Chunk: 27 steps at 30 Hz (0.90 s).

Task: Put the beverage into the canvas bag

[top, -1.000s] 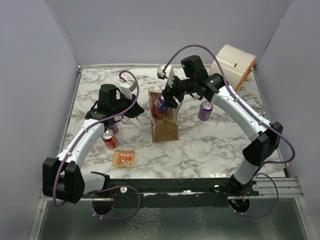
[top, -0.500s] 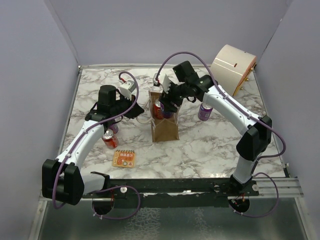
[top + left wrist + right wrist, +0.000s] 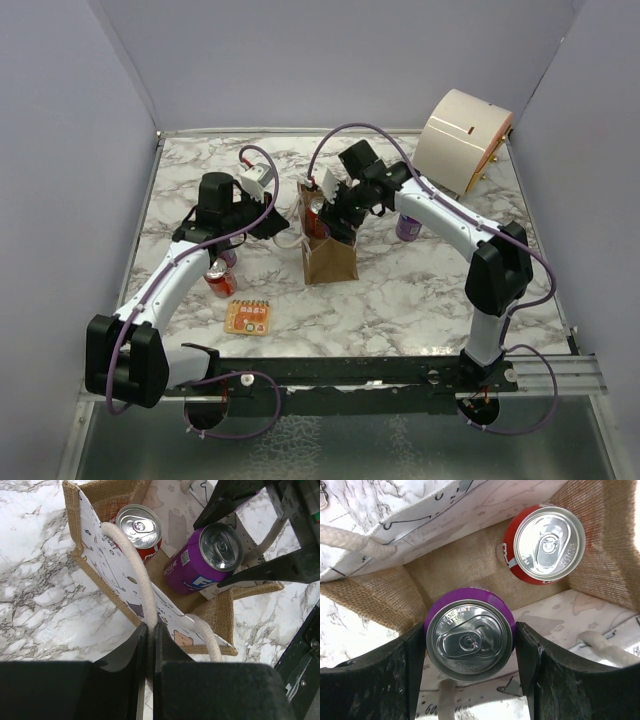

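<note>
The canvas bag [image 3: 331, 258] stands upright at mid-table, mouth open. My left gripper [image 3: 150, 630] is shut on its cream rope handle [image 3: 136, 565], pulling the near wall outward. Inside the bag's mouth, my right gripper [image 3: 471, 645] is shut on the beverage, a purple can [image 3: 470, 636], with a finger on each side of it. From the left wrist the purple can [image 3: 207, 560] appears tilted, its lower part inside the bag. A red can [image 3: 546, 543] stands upright on the bag's floor beside it.
Another purple can [image 3: 408, 225] stands on the marble right of the bag. A red can [image 3: 218, 278] sits under my left arm, with an orange spiral notebook [image 3: 248, 317] nearer the front. A large cream drum-shaped container [image 3: 462, 135] occupies the back right corner.
My right arm has moved down, bringing the purple can from above the bag's rim into its mouth. The left gripper has kept hold of the handle.
</note>
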Motion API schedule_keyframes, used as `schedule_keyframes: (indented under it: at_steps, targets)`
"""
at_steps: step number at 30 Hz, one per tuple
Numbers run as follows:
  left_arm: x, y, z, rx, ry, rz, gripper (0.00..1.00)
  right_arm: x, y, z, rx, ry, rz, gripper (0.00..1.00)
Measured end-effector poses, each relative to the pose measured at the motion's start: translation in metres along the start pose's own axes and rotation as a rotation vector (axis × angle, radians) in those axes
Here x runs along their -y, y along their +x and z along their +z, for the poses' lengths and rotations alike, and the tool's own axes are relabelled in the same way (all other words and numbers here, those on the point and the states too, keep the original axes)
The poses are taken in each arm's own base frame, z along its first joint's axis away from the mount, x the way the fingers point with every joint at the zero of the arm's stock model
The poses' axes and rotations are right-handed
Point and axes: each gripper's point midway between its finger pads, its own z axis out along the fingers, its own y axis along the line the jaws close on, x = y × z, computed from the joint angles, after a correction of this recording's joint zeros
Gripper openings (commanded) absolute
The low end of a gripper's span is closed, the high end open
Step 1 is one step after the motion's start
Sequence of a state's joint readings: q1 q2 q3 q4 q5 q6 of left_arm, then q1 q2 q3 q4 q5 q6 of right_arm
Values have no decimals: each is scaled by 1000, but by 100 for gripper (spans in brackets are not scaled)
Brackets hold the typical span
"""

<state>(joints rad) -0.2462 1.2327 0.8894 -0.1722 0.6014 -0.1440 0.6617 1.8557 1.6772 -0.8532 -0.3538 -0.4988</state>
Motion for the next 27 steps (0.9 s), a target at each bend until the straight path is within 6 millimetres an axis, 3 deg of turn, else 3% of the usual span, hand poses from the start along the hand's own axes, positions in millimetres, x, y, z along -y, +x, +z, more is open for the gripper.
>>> schedule_keyframes:
  at_steps: [22,27]
  targets:
    - [-5,7,6,-25,-2,-16,0,-8,21,44,39,-40,65,1]
    - [-5,7,6,-25,-2,-15,0,-8,16,48,75,-43,69,1]
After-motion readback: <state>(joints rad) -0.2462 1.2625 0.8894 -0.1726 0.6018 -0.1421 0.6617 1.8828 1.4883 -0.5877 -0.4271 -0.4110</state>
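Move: Inside the bag mouth, the right hand already has the purple can gripped near its lid; the bag's middle lies some 3 cm ahead of that hand, 2 cm left and 7 cm below. The red can in it stands about 7 cm ahead, 4 cm left and 8 cm below, the other purple can on the table 6 cm ahead and 17 cm right. For the left hand, still on the handle, the bag's middle is 11 cm right, 4 cm ahead and 9 cm below. Lowering the held purple can about 5 cm deeper into the near part of the canvas bag, the right hand also works some 2 cm to the left, into the room behind the standing red can. Its wrist tilts only about 5 degrees and the fingers keep their pinch. The left hand keeps the bag's handle in its closed fingers, sinking about a centimetre. ##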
